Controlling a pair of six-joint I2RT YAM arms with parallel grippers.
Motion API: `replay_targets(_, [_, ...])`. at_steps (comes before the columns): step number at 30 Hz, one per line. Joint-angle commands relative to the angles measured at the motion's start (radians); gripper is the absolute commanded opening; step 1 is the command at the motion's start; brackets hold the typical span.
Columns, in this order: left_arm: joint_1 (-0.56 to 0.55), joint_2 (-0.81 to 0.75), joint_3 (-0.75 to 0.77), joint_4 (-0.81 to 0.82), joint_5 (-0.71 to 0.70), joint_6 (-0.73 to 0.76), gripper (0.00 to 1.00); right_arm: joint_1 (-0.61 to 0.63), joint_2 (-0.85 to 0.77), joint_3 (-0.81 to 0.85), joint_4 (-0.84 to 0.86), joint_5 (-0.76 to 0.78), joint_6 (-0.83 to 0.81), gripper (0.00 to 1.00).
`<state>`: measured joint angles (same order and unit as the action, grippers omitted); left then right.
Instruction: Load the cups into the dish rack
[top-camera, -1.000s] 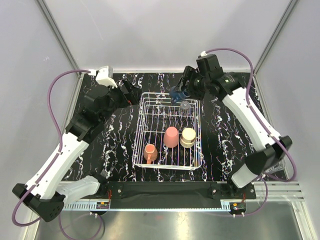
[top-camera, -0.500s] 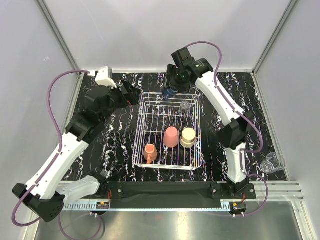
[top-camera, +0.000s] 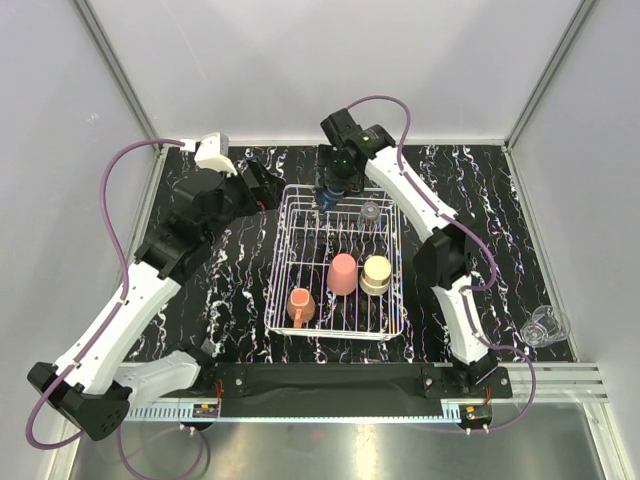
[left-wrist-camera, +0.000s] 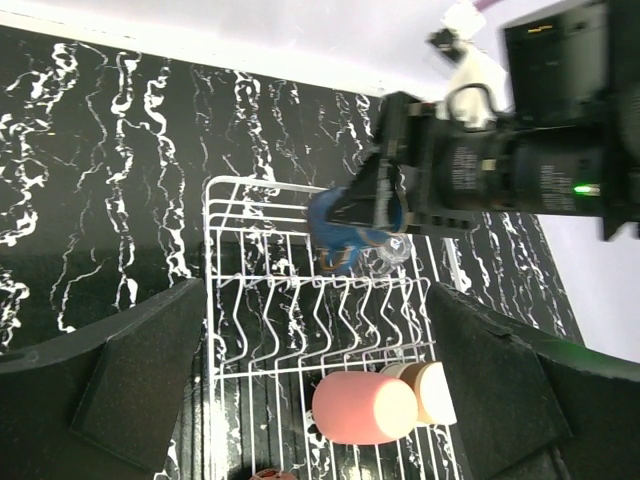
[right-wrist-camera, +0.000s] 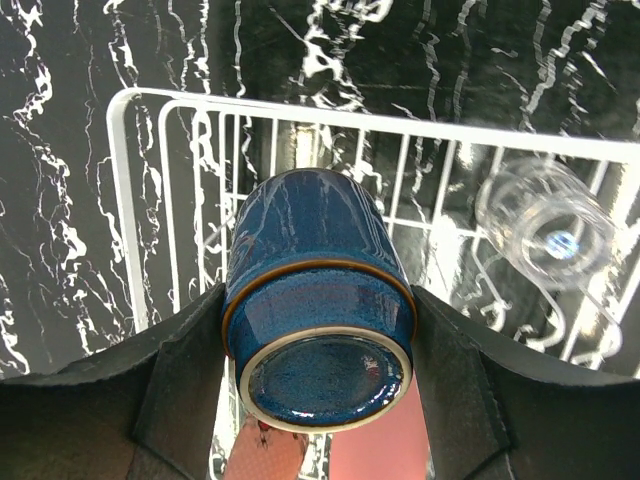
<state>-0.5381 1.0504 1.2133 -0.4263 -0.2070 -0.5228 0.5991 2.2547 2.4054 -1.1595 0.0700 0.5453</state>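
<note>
My right gripper (top-camera: 329, 190) is shut on the dark blue cup (right-wrist-camera: 315, 300), which hangs mouth-down over the far end of the white wire dish rack (top-camera: 275, 270). Its fingers (right-wrist-camera: 180, 390) press both sides of the cup near its base. In the rack lie a pink tumbler (top-camera: 343, 273), a cream cup (top-camera: 376, 274), an orange mug (top-camera: 300, 303) and a clear glass (top-camera: 370, 211). A second clear glass (top-camera: 543, 325) lies on the table at the near right. My left gripper (top-camera: 262, 187) stands open and empty just left of the rack's far end.
The rack's thin raised side wires (left-wrist-camera: 212, 300) and upright tines (left-wrist-camera: 330, 310) stand below the held cup. The right arm's forearm (top-camera: 400, 200) crosses over the rack's far right corner. White walls close the back and sides.
My right arm has moved a little left along the rack's far edge with the blue cup and lowered it. The left arm has barely moved.
</note>
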Motion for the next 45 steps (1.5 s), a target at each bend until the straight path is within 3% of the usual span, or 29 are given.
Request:
replay_targets(1, [0.003, 0.002, 0.012, 0.063, 0.044, -0.009, 0.99, 0.028, 0.014, 0.075, 0.044, 0.053, -0.039, 0.0])
replay_targets(11, [0.003, 0.007, 0.009, 0.064, 0.063, -0.023, 0.99, 0.08, 0.072, 0.054, 0.073, 0.223, -0.153, 0.0])
replay_targets(45, [0.004, 0.028, 0.005, 0.067, 0.072, -0.026, 0.99, 0.097, 0.201, 0.08, 0.107, 0.163, -0.228, 0.0])
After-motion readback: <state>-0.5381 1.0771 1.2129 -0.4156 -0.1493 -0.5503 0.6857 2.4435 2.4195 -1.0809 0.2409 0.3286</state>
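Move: The right hand holds the blue cup above the rack's far-left corner space, about 10 cm below, 2 cm left and 1 cm ahead of it. The clear glass stands roughly 11 cm to its right and 1 cm ahead, the pink cup some 17 cm back and 3 cm right, both about 12 cm lower. From the idle left hand that corner space lies about 9 cm ahead, 14 cm right and 25 cm below. Still pinching the blue cup, the right hand sinks about 8 cm into the rack's far-left corner, tilting leftward. ##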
